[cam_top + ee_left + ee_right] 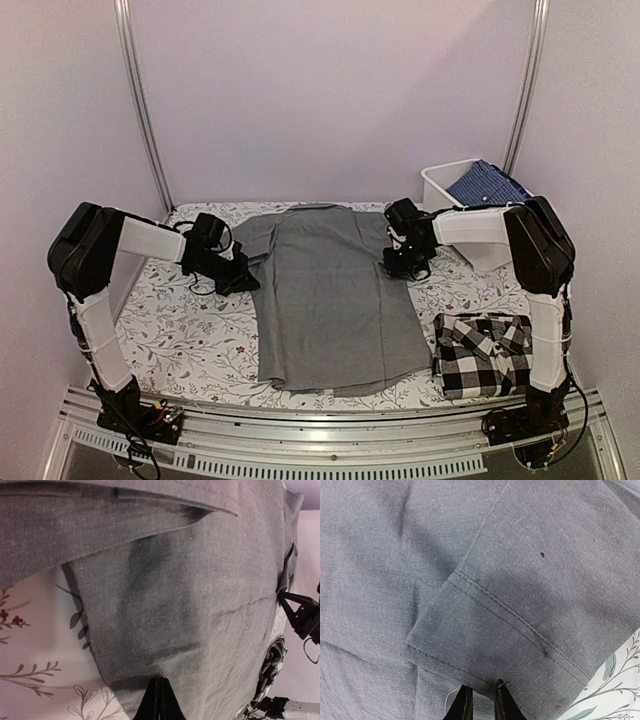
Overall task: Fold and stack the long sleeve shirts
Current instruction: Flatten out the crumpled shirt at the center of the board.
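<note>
The plain grey short sleeve shirt (335, 300) lies spread flat in the middle of the table, collar at the far end. My left gripper (244, 280) sits low at its left edge. In the left wrist view its fingers (161, 682) are pressed together, with the grey cloth (200, 590) puckered at their tips. My right gripper (405, 264) is at the shirt's right edge, and its fingers (483, 689) are slightly apart at a folded, stitched hem of the grey cloth (470, 555). The black-and-white checked shirt (483, 352) lies folded at the front right.
A white bin (440, 185) holding blue patterned cloth (488, 185) stands at the back right, behind the right arm. A floral table cover (190, 330) lies under everything. Walls and metal posts close off the back.
</note>
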Action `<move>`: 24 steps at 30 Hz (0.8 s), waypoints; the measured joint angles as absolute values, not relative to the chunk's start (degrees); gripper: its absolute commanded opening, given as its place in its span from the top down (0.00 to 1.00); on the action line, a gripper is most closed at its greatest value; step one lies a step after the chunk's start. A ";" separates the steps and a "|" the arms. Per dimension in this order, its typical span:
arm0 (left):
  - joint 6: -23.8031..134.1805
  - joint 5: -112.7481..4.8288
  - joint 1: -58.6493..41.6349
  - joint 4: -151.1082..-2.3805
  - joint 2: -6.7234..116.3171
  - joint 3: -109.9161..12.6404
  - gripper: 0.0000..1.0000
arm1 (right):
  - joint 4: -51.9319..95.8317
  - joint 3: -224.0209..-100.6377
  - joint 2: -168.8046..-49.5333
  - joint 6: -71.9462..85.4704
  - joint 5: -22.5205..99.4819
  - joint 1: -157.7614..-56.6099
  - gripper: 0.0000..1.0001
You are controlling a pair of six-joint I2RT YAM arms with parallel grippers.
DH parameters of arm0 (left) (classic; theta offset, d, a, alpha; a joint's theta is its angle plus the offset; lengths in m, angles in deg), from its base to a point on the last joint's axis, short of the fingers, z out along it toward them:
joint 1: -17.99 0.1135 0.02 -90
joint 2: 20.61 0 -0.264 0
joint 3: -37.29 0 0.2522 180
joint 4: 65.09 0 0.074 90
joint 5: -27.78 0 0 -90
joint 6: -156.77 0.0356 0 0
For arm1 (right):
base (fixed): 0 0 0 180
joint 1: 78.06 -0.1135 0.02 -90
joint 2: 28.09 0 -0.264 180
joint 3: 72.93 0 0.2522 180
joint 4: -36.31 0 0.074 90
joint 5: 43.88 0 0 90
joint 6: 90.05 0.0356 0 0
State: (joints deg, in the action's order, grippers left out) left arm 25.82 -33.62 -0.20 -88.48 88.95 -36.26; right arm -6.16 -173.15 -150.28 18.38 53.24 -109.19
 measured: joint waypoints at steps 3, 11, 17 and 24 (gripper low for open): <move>25.86 -35.54 -0.38 -87.51 88.95 -36.26 0.99 | -6.16 -173.13 -150.28 18.41 53.24 -109.19 0.84; 27.74 -41.51 -0.49 -89.66 89.65 -36.67 1.00 | -5.68 -172.21 -150.13 18.45 53.85 -109.19 0.83; 29.12 -43.13 0.12 -89.81 89.54 -36.70 1.00 | -5.46 -171.31 -149.56 18.56 54.74 -109.19 0.83; 30.17 -45.47 3.38 -90.38 87.22 -34.33 1.00 | -4.77 -170.24 -149.06 18.56 55.20 -109.19 0.83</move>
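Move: The shirt's left side edge lies right beneath the left gripper's shut tips, about 1 cm to the left and 2 cm down. The left sleeve lies some 14 cm ahead of this gripper and about 1 cm left; the shirt's left hem corner is roughly 26 cm back and 2 cm right. From the right gripper, already on the shirt's right side, that left edge lies about 27 cm left, 4 cm back and 2 cm lower. Bring the left gripper, fingers kept shut, about 1.5 cm down onto the shirt's left edge and drag that cloth outward to the left, about 6 cm in all, going faster towards the end. Tip the wrist some 10 degrees so the fingers stand steeper. Keep the right fingertips on the shirt's right side, easing about 1 cm right. ##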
